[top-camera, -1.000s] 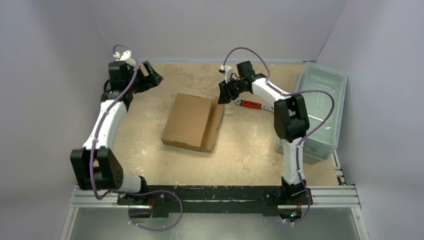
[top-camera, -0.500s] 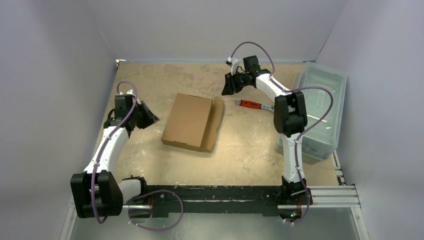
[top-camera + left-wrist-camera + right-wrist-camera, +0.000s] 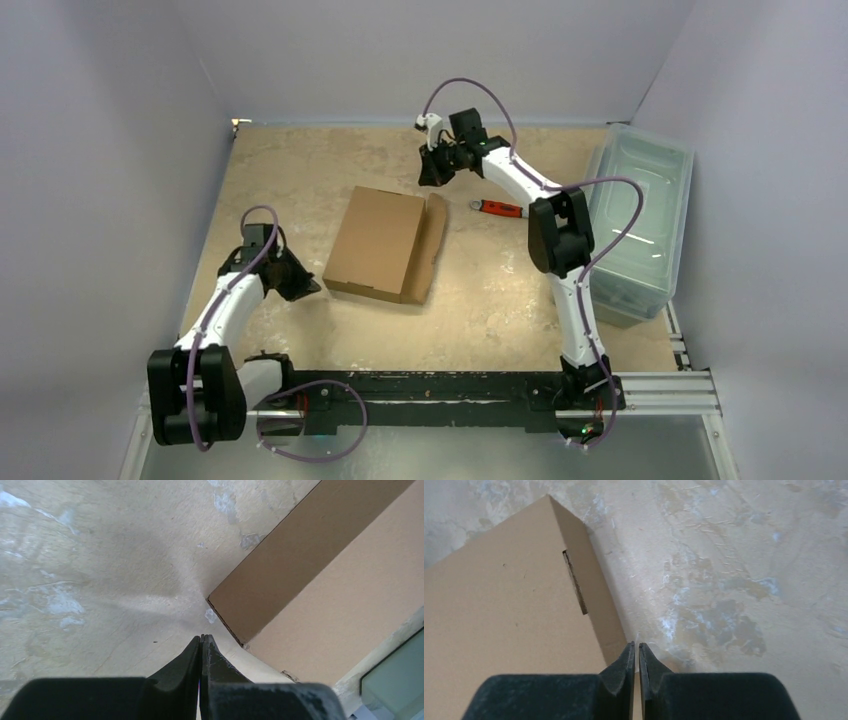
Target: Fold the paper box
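Observation:
The paper box point(image 3: 378, 243) is a flat brown cardboard mailer lying mid-table, with a long flap point(image 3: 437, 232) raised along its right side. My left gripper point(image 3: 303, 287) is low on the table just off the box's near-left corner. In the left wrist view its jaws point(image 3: 201, 638) are shut with nothing in them, a short way from the box corner point(image 3: 310, 575). My right gripper point(image 3: 430, 172) hovers by the box's far-right corner. In the right wrist view its jaws point(image 3: 636, 645) are shut, empty, a hair's slit between them, beside the box edge point(image 3: 596, 595).
A red-handled wrench point(image 3: 498, 208) lies on the table right of the box. A translucent grey-green bin point(image 3: 640, 215) stands along the right edge; its corner point(image 3: 395, 680) shows in the left wrist view. The walls close in on three sides.
The left arm swung from the far-left corner down toward me to the box's near-left corner and shut its jaws. The right gripper moved left toward the box's far-right corner and shut.

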Motion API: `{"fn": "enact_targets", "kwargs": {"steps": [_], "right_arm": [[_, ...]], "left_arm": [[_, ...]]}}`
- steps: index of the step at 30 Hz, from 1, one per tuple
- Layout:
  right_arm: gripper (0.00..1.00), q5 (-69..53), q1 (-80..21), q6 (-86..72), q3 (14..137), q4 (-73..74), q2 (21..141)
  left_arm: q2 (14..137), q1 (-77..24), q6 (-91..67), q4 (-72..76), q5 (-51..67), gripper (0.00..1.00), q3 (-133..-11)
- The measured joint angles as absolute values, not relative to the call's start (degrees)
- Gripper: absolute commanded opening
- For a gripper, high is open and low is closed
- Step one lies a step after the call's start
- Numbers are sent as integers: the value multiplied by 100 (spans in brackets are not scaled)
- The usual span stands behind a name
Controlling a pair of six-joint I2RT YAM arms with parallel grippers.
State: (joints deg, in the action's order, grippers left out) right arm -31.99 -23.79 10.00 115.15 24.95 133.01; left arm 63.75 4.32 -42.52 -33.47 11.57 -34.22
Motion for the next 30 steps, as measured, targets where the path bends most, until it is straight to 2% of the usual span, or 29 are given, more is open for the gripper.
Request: {"fn": "enact_targets", "kwargs": {"steps": [8,15,26,30], "right_arm": [[7,-2794,-2609,1369,11391,2589,13303],[6,-2460,-2624,1723,10501,2565,13135],[6,-1994,-2740,2093,8678,2318,11459],[12,-1933,-2880,2038,8141,2145,11032]], "left_arm": [[7133,148,-4488,-2683,1441,0,-3321],[7900,-67,-4484,-2445,1343,0,-3640],[9201,-73,-4091,-2307,1028,0,-5024],[9695,-78,-3883,-2235,1028,0,-5601]]}}
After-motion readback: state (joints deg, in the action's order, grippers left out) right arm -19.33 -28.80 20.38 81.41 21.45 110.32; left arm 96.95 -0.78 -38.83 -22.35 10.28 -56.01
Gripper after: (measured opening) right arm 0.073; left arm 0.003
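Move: The paper box stands right beside the left hand: its middle is about 14 cm to the right, 11 cm ahead and 3 cm lower, its near left corner barely 2 cm off the fingertips. From the right hand, just beyond the far right corner, the box's middle is some 14 cm back, 14 cm left and 8 cm lower. The box's open flap is about 15 cm straight back from that hand, the wrench roughly 7 cm back and 20 cm right. Both closed grippers come to bear on opposite short ends of the box to swivel it clockwise. The left drops about 3 cm while easing right against the near end by its corner, then pushes forward some 12 cm; the right sinks about 6 cm, drags back about 10 cm and right 5 cm against the slotted far end, fingers tipping down 15 degrees, and rises about 4 cm late on. ##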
